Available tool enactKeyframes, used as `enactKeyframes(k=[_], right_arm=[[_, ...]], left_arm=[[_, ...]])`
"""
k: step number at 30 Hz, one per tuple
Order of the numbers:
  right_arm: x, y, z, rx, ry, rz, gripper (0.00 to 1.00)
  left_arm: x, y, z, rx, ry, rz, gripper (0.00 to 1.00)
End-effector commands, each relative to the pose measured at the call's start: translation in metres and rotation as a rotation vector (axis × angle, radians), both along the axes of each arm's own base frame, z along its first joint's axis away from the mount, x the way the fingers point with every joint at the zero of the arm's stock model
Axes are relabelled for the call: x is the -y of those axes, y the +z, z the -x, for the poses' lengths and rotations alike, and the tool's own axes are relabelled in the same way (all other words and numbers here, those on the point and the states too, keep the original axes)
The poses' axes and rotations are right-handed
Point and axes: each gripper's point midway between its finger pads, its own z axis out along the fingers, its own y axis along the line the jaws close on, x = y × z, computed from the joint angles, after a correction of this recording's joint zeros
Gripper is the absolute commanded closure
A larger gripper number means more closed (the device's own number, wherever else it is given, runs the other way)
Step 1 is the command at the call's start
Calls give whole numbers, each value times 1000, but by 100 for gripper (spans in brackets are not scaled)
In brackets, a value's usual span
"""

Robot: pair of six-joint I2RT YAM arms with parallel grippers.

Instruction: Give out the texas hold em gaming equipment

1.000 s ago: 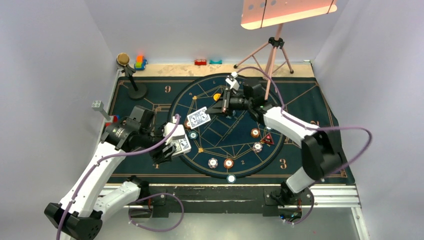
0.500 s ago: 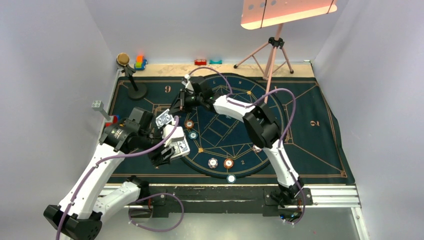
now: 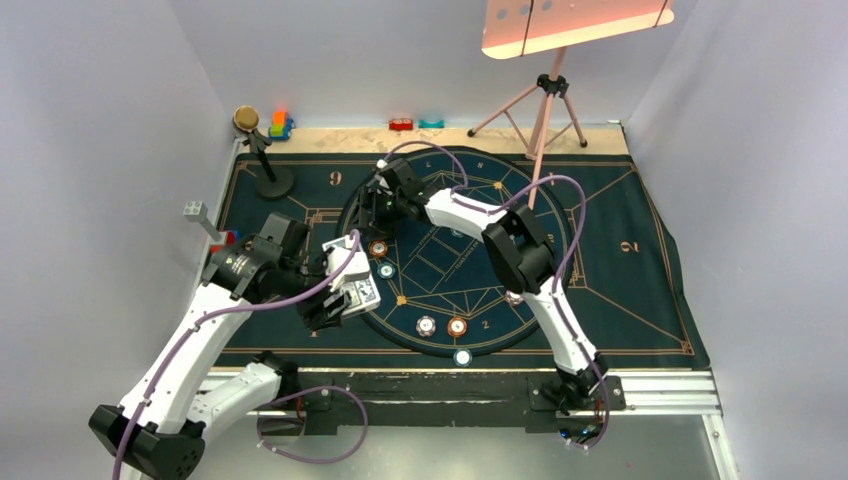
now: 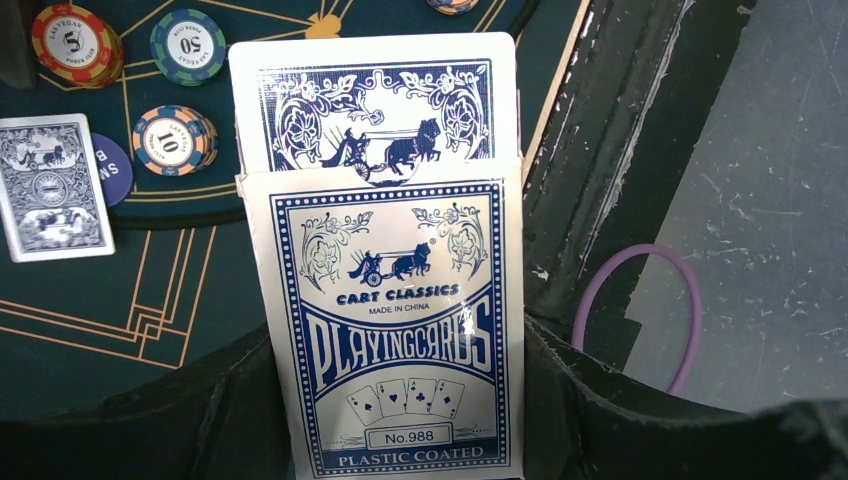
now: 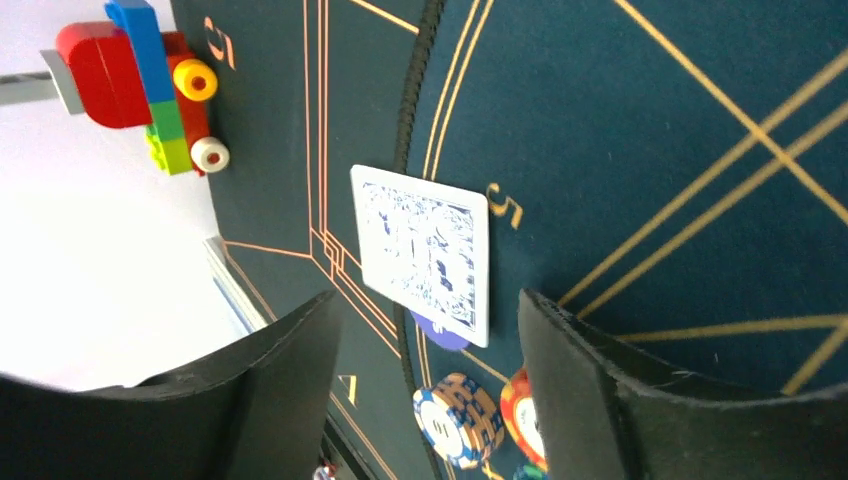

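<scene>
My left gripper (image 3: 352,290) (image 4: 395,400) is shut on a blue-and-white playing card box (image 4: 395,330), with cards (image 4: 375,110) sticking out of its open top. My right gripper (image 3: 368,212) (image 5: 425,300) hangs open just above a single face-down card (image 5: 425,250) (image 3: 335,243) (image 4: 55,185), which lies flat on the mat beside the gold 5 and half covers a blue chip (image 5: 440,332). Chips marked 10 (image 4: 172,140), 5 (image 4: 75,45) and 50 (image 4: 188,45) sit close by. More chips (image 3: 457,325) lie near the circle's front edge.
The dark blue mat (image 3: 620,250) with gold lines covers the table. Colourful toy blocks (image 5: 140,85) stand off its left edge. A microphone stand (image 3: 262,150) is at the back left and a tripod (image 3: 545,100) at the back right. Small blocks (image 3: 402,124) line the back edge.
The right arm swung from the mat's middle right to the left side carrying a card, laid it down by the 5 and opened its jaws. The left arm stayed put.
</scene>
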Motion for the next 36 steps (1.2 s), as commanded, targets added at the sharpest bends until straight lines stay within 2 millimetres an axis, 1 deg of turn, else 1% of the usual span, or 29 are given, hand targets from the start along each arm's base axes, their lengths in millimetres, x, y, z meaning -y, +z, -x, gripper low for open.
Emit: enactKeyframes(k=[1, 4, 6, 8, 10, 12, 13, 14, 15, 17, 19, 21, 23, 29, 36], right_arm=[[15, 96, -17, 197, -24, -12, 23], [35, 141, -17, 261, -48, -47, 15], [52, 167, -9, 302, -62, -80, 12], [67, 193, 6, 344, -57, -118, 11], [80, 209, 27, 363, -33, -147, 9], [91, 206, 51, 347, 7, -159, 8], [98, 211, 64, 345, 17, -174, 8], [101, 206, 75, 327, 30, -186, 7], [103, 206, 87, 318, 50, -213, 7], [104, 199, 111, 286, 87, -252, 6], [101, 193, 130, 262, 126, -266, 5], [97, 190, 145, 242, 161, -282, 5], [93, 189, 154, 216, 178, -305, 4], [78, 196, 167, 202, 217, -394, 3], [57, 186, 186, 155, 274, -440, 2]], left_arm=[[6, 11, -9, 47, 2, 32, 100], [8, 16, -10, 50, 8, 46, 100], [8, 15, -11, 51, 10, 45, 100], [8, 14, -12, 48, 11, 40, 100], [9, 13, -14, 49, 10, 40, 100], [10, 14, -16, 55, 11, 45, 100], [10, 15, -17, 60, 12, 49, 100], [11, 16, -18, 65, 13, 53, 100], [11, 16, -19, 69, 14, 55, 100], [12, 17, -21, 76, 16, 60, 100], [14, 17, -22, 75, 16, 64, 100], [15, 18, -23, 76, 16, 66, 100], [16, 19, -24, 77, 16, 71, 100], [17, 25, -26, 89, 19, 80, 100], [18, 25, -27, 90, 19, 82, 100]])
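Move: The deck of cards, held in the left hand, lies about 18 cm back from the right hand, a couple of cm left and some 12 cm higher. The card just dealt is 4 cm back and 5 cm left of the right hand, the red chip stack 6 cm back and 3 cm right, both 4 cm below. From the left hand, the deck's middle is 4 cm right, 2 cm ahead and 2 cm down. Opening wide, the right hand rises over 20 cm, swings back-right about 17, then sinks towards the deck. ##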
